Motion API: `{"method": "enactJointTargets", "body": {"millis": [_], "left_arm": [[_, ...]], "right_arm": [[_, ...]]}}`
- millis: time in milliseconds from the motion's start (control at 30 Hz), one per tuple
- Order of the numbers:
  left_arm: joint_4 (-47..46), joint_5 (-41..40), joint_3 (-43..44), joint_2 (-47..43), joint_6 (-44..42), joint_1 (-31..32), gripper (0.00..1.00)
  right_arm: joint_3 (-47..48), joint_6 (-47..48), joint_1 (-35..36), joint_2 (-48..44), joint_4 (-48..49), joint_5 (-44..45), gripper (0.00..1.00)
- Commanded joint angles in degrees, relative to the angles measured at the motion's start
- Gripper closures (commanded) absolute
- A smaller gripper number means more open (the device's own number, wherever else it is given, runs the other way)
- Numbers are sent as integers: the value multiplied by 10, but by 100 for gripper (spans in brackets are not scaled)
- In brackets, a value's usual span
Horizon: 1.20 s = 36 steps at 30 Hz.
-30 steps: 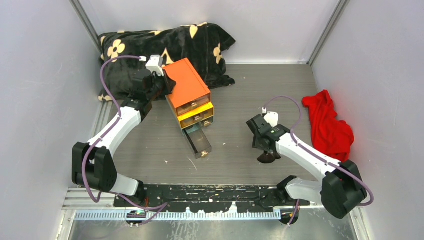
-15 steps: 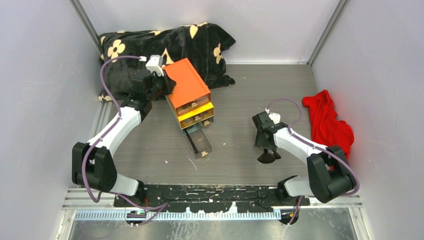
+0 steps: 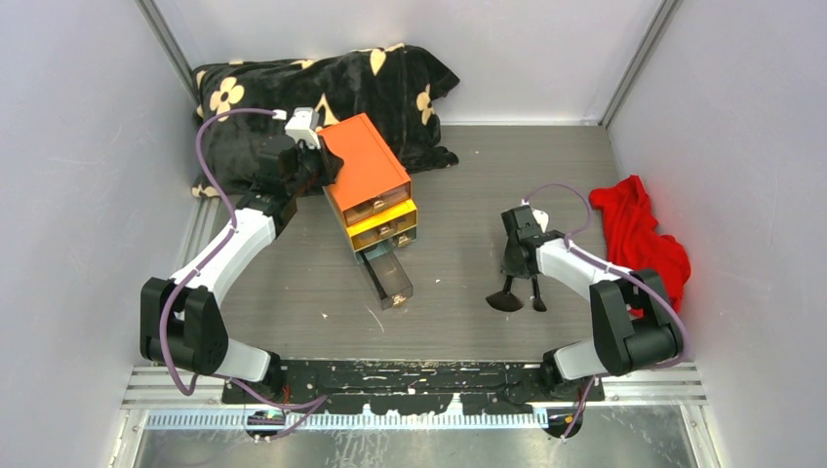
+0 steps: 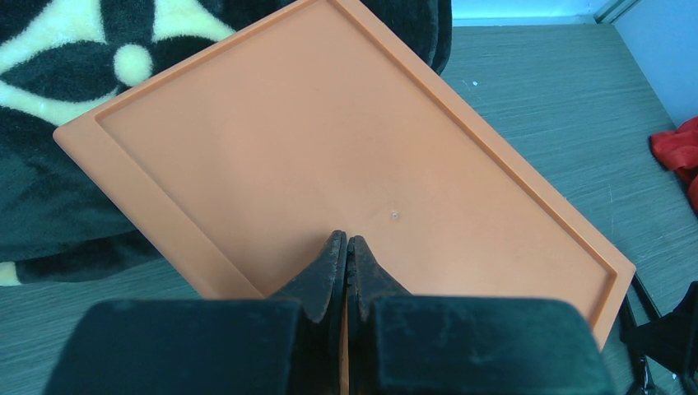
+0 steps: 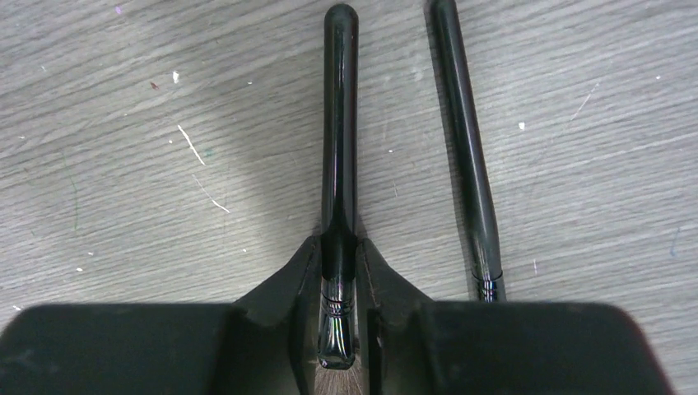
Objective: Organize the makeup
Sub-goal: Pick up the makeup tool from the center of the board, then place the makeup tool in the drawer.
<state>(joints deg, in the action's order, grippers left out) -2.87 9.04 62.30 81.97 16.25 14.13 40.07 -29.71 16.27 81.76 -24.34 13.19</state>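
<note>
A slim black brush (image 5: 339,123) lies along the grey table with its handle pointing away from the wrist. My right gripper (image 5: 338,247) is shut on this brush at the shiny ferrule, just above the fluffy head (image 3: 504,301). A second black brush (image 5: 465,140) lies parallel beside it on the right, untouched. From above, the right gripper (image 3: 513,281) points down at the table right of centre. My left gripper (image 4: 346,243) is shut with nothing in it, its tips over the top of the orange box (image 4: 329,140). No other makeup shows.
The orange-topped box (image 3: 363,166) stands left of centre, its lowest clear drawer (image 3: 387,276) pulled out toward me. A black flowered blanket (image 3: 322,88) lies behind it. A red cloth (image 3: 639,239) is bunched by the right wall.
My right wrist has come down and its jaws have closed onto the brush; the brush head has shifted slightly left. The left arm has not moved.
</note>
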Motion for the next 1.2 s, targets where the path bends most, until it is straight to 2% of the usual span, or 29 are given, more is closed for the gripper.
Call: {"method": "enactJointTargets", "body": {"millis": [0, 167, 333, 500, 900, 1167], "left_arm": [[116, -21, -26, 18, -16, -4, 100], [117, -22, -25, 14, -15, -5, 100], [119, -20, -22, 15, -13, -5, 100], [118, -15, -23, 13, -8, -4, 100], [125, -14, -14, 6, -7, -4, 100], [124, -11, -15, 3, -8, -5, 100]], "right_arm": [[-29, 7, -3, 15, -3, -29, 90], [-28, 11, 0, -51, -18, -66, 99], [52, 31, 30, -107, -81, -149, 99], [131, 11, 81, -109, -100, -247, 99], [188, -105, 230, -15, 34, -318, 99], [218, -172, 270, 49, 117, -371, 99]]}}
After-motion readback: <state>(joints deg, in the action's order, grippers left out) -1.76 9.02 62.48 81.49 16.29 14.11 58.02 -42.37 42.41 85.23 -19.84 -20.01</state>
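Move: The fan brush is already pinched near its ferrule in the right fingers, down at the table. The open bottom drawer it is bound for has its middle about 30 cm to the left, level fore and aft and at nearly the same height. The small brush lies some 6 cm to the right of the right hand, also level; the orange organizer stands about 33 cm left and 19 cm ahead. From the left hand the drawer is roughly 17 cm back, 8 cm right and 22 cm down. Keep the right fingers closed on the fan brush and lift it clear of the table, easing back a little first, then sweep it some 26 cm left towards the open drawer while climbing about 11 cm and finishing slightly nearer the base. On the way, turn the wrist about 30 degrees counter-clockwise and roll the hand's left side up by a good 35. ##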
